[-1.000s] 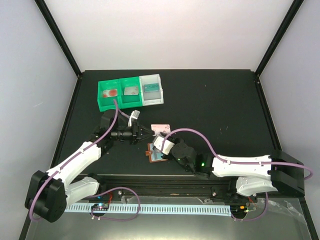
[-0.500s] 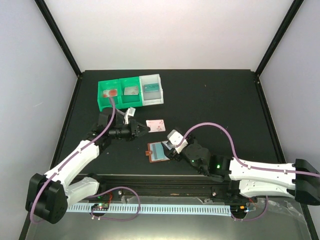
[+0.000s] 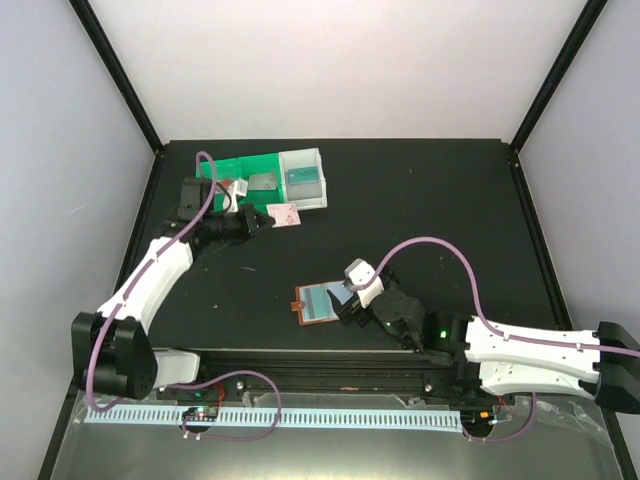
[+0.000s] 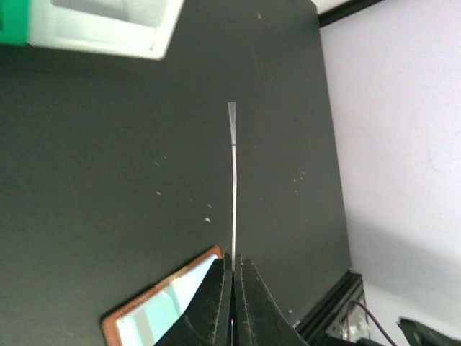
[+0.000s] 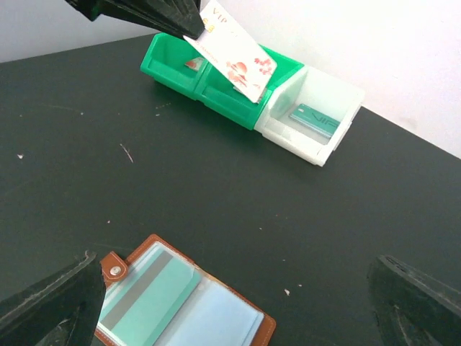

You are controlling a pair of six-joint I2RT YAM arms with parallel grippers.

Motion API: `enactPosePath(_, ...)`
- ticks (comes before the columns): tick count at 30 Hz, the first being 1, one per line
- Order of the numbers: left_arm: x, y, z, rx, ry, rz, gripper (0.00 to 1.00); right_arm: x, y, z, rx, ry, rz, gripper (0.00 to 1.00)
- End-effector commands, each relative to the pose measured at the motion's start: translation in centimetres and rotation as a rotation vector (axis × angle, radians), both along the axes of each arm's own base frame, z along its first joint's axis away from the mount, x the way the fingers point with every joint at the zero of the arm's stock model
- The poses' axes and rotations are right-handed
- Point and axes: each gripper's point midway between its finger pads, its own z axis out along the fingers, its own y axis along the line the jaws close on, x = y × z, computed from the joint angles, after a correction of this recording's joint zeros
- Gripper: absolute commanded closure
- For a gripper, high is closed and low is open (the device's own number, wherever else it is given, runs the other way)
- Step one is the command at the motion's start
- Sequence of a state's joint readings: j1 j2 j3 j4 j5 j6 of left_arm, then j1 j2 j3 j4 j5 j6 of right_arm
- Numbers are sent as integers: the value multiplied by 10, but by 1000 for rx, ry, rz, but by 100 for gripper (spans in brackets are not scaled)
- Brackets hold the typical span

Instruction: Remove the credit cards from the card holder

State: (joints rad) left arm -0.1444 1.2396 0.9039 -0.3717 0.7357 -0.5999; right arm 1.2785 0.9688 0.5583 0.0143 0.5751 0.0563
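The brown card holder [image 3: 316,303] lies open on the black table, a teal card with a grey stripe [image 5: 148,299] showing in its left clear pocket. My left gripper [image 3: 262,220] is shut on a pale pink credit card [image 3: 283,214] and holds it in the air beside the bins. In the left wrist view that card [image 4: 233,180] shows edge-on as a thin line between the pressed fingers [image 4: 216,295]. My right gripper [image 5: 236,268] stands wide open over the holder's right side, touching nothing.
A green bin [image 5: 216,83] and a white bin [image 3: 303,178] stand in a row at the back left. A teal card [image 5: 314,120] lies in the white bin. The left arm covers part of the green bin in the top view.
My left arm has carried the pink card from the table's middle back and left to the bins. My right gripper has opened wide and drawn back a little from the holder.
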Motion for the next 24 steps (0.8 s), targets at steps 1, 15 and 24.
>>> enactPosePath(1, 25, 20, -1, 130, -23, 20, 98, -2, -5, 10, 50, 9, -8, 0)
enactPosePath(15, 110, 81, -11, 281, 37, 143, 98, -6, -19, 17, 51, -27, 0, 0)
enactPosePath(24, 164, 96, -24, 323, 79, 179, 98, -2, -18, 19, 44, -39, -15, 0)
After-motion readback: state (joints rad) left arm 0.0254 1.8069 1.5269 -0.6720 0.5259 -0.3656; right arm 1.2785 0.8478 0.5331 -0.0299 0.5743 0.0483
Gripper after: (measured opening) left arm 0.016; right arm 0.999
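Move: The pink VIP card is already in the left fingers. The middle green bin it is headed for lies about 17 cm ahead, 4 cm left and 12 cm below. The left green bin is some 12 cm left of it, the white bin some 12 cm right of it. The card holder lies about 20 cm back and 13 cm right of the left hand. From the right hand, the middle bin is roughly 37 cm ahead and 22 cm left. Carry the pinched card with the left gripper about 15 cm forward and 9 cm left, towards the middle green bin. Travel nearly level at first, then sink about 3 cm. Roll the wrist some 15 degrees, left side rising, while swinging it slightly counter-clockwise; keep the fingers shut. Ease the open right gripper about 2 cm up and right. ##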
